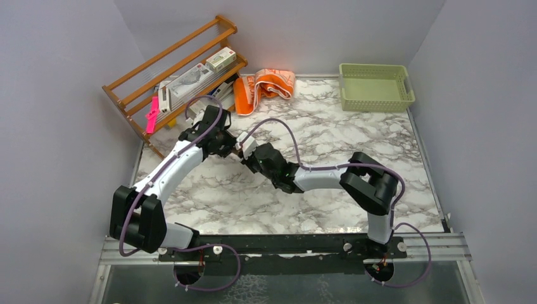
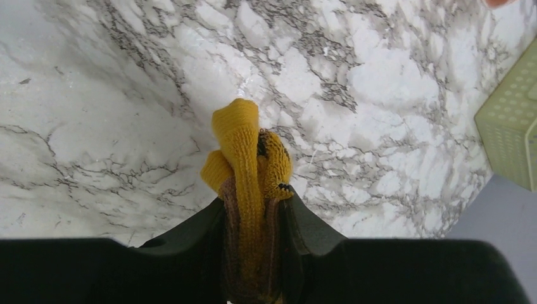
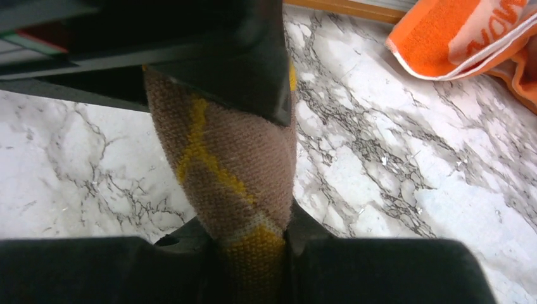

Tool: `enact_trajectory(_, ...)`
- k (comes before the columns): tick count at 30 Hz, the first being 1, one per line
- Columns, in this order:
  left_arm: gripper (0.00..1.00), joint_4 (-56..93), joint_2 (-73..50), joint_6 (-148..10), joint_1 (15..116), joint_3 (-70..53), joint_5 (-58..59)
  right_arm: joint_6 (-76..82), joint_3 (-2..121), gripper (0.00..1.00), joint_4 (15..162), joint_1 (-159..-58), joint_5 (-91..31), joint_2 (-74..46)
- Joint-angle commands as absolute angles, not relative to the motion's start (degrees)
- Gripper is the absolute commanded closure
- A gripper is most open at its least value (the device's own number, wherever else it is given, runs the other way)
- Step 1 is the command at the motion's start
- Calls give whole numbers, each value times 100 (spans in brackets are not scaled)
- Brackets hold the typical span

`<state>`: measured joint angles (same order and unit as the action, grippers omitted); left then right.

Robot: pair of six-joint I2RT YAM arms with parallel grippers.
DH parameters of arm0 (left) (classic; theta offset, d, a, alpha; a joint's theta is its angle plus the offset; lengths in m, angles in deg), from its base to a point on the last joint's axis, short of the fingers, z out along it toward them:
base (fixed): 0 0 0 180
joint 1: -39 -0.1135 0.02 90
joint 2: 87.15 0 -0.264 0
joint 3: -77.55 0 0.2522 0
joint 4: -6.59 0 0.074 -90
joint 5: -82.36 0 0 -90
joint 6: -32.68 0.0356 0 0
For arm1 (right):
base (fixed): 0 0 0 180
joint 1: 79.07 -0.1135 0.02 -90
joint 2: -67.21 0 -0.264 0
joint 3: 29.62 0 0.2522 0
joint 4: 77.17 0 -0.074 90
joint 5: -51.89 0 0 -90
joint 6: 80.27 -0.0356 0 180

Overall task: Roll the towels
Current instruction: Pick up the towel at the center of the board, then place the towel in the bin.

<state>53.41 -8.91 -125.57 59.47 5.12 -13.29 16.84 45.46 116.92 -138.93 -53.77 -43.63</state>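
The mustard-yellow and brown patterned knit sock is bunched into a tight roll and held in the air between both grippers. My left gripper (image 2: 253,199) is shut on one end of it. My right gripper (image 3: 250,221) is shut on the other end (image 3: 228,171), with the left gripper's black fingers (image 3: 234,63) just above it. In the top view the two grippers (image 1: 223,142) (image 1: 248,155) meet over the middle-left of the table, and only a sliver of sock (image 1: 239,146) shows between them. The orange and peach printed towel (image 1: 263,85) lies crumpled at the back, also showing in the right wrist view (image 3: 468,38).
A wooden rack (image 1: 174,69) with books and boxes leans at the back left, close behind the left gripper. A pale green basket (image 1: 375,85) stands at the back right, its corner showing in the left wrist view (image 2: 513,126). Grey walls enclose the marble table (image 1: 342,145).
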Motion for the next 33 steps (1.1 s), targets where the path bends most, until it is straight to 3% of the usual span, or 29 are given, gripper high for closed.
enact_trajectory(1,71,5325,-1209,-11746,5632,-93,-1550,1301,4492,99,10956,-13352,-4644,-3749)
enact_trajectory(3,38,5269,-1236,-11348,5410,-336,-1534,1228,4646,99,10506,-13002,-4394,-3540)
enact_trajectory(6,13,5202,-1133,-10684,5111,-919,-1368,1214,5089,99,9764,-12276,-4064,-3252)
enact_trajectory(7,9,5205,-1021,-10437,5055,-1120,-1263,1229,5374,99,9430,-11979,-3962,-3209)
enact_trajectory(12,9,5193,-418,-9428,4999,-1730,-845,1379,7605,99,7657,-10540,-3622,-3659)
enact_trajectory(17,9,4975,45,-9056,4993,-1819,-541,1330,10641,99,5766,-9377,-3258,-5311)
enact_trajectory(21,10,4962,424,-8681,4991,-2072,-326,1414,12482,99,5316,-8936,-3263,-6516)
enact_trajectory(33,12,4944,1342,-8420,4990,-2436,-2,1120,12240,99,5914,-8006,-2758,-7274)
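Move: Both hands hold the rolled yellow-brown towel, its middle 2 cm to the right of and 2 cm below the left hand, 2 cm to the left of and 2 cm above the right hand. From the right hand, the green basket stands about 29 cm ahead, 48 cm right, 4 cm lower; the orange towel about 28 cm ahead, 8 cm right. From the left hand the orange towel lies some 26 cm ahead, 12 cm right, 11 cm lower. Sweeping forward and right in a high, fast arc, the right hand carries the towel roll to the green basket, some 35 cm each way, rising 24 cm midway and sinking back; its grip stays shut and it turns clockwise about 35 degrees. The left fingers open wide and let go, then that hand rises and goes about 13 cm forward towards the orange towel, lowering again and turning clockwise. ##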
